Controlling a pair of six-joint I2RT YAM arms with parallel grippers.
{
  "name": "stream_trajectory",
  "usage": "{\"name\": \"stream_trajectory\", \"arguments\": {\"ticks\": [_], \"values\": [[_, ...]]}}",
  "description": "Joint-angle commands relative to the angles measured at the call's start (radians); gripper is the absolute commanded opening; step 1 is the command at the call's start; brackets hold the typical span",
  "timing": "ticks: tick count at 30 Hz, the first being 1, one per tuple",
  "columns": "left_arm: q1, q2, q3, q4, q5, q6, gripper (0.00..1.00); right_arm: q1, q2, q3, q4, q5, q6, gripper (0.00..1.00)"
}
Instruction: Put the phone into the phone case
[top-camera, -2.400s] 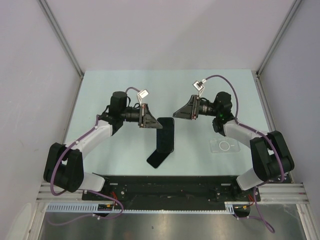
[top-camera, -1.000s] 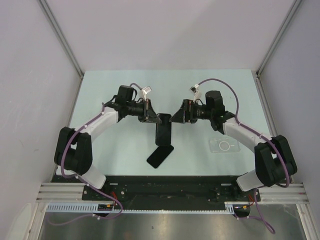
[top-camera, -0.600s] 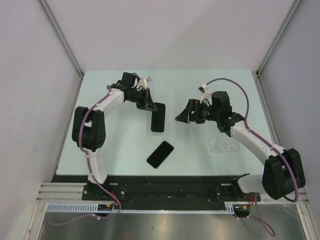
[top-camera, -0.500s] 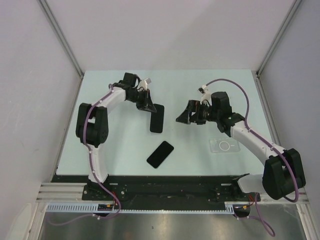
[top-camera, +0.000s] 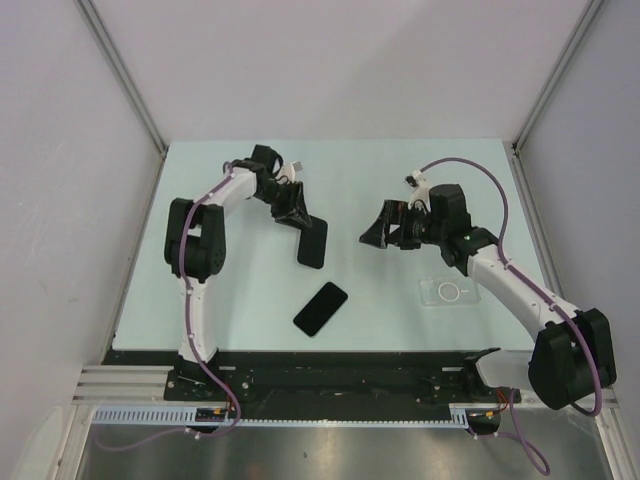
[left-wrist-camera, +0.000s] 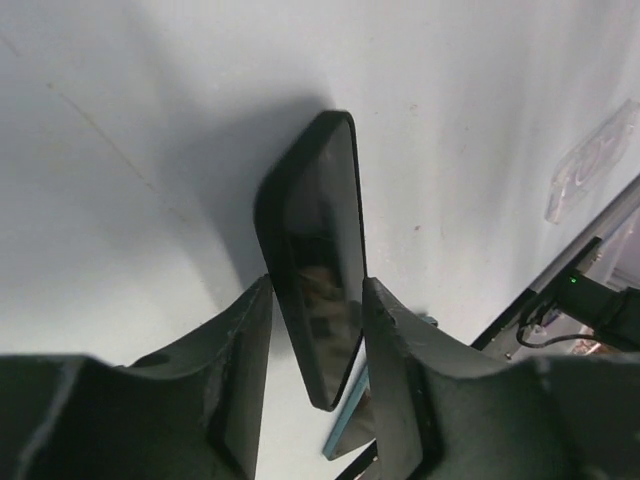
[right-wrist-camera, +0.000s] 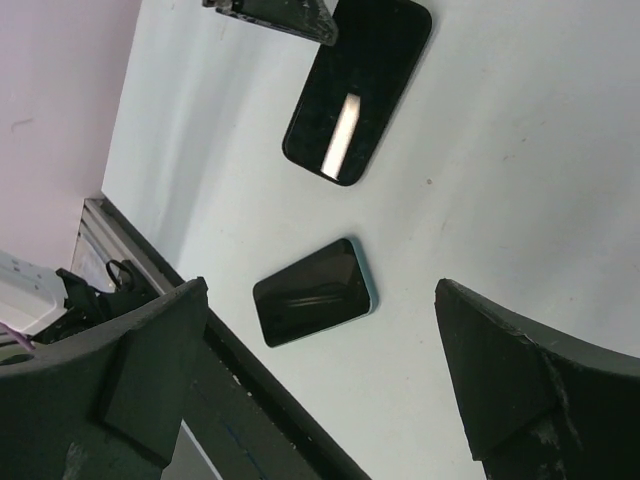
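A black phone (top-camera: 312, 242) lies slanted on the pale table, its upper end between the jaws of my left gripper (top-camera: 296, 215). In the left wrist view the phone (left-wrist-camera: 312, 240) stands edge-on between the parted fingers of that gripper (left-wrist-camera: 318, 283), with a gap showing at the left finger (left-wrist-camera: 240, 340). The clear phone case (top-camera: 447, 292), with a white ring in its middle, lies flat at the right. My right gripper (top-camera: 378, 233) hovers wide open and holds nothing, to the right of the phone and up-left of the case.
A second black phone (top-camera: 320, 308) with a teal edge lies flat nearer the front; it also shows below my right gripper (right-wrist-camera: 320, 300) as the teal-edged phone (right-wrist-camera: 300, 298). Grey walls close in both sides. The black base rail (top-camera: 330, 370) runs along the near edge.
My left arm carried the phone left, away from the right gripper, and set it lower; its jaws have parted. My right gripper drew back to the right and opened wider.
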Motion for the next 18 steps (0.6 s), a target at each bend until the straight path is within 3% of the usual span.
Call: {"name": "stream_trajectory", "arguments": {"ticks": [1, 4, 10, 11, 14, 16, 18], "values": [[0.008, -0.03, 0.047, -0.025, -0.066, 0.046, 0.46, -0.022, -0.012, 0.013, -0.05, 0.061, 0.036, 1.0], [0.009, -0.057, 0.045, -0.029, -0.103, 0.042, 0.5, -0.037, -0.019, 0.015, -0.096, 0.101, 0.074, 1.0], [0.009, -0.171, -0.01, -0.023, -0.21, -0.018, 0.57, -0.051, -0.047, 0.013, -0.26, 0.397, 0.252, 1.0], [0.008, -0.227, -0.027, -0.012, -0.219, -0.024, 0.69, -0.051, -0.048, 0.013, -0.319, 0.432, 0.314, 1.0], [0.002, -0.355, -0.116, 0.017, -0.253, -0.047, 0.88, -0.065, -0.061, 0.013, -0.46, 0.607, 0.43, 1.0], [-0.011, -0.424, -0.188, 0.028, -0.278, -0.059, 0.98, -0.077, -0.074, 0.013, -0.524, 0.723, 0.539, 0.99], [-0.026, -0.519, -0.264, 0.029, -0.308, -0.067, 1.0, -0.099, -0.08, 0.013, -0.611, 0.794, 0.638, 0.95]]}}
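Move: The left hand is at the left edge of the black cased phone, whose middle lies about 4 cm back, 2 cm to its right and 1 cm below; the teal-edged phone is some 24 cm back and 4 cm right. From the right hand, the clear case is about 17 cm right, 8 cm back and 14 cm below, and the teal-edged phone 17 cm left and 14 cm back. Left opens wide, eases left off the cased phone, then rises; right, open, swings 10 cm right, sinking, towards the clear case. ##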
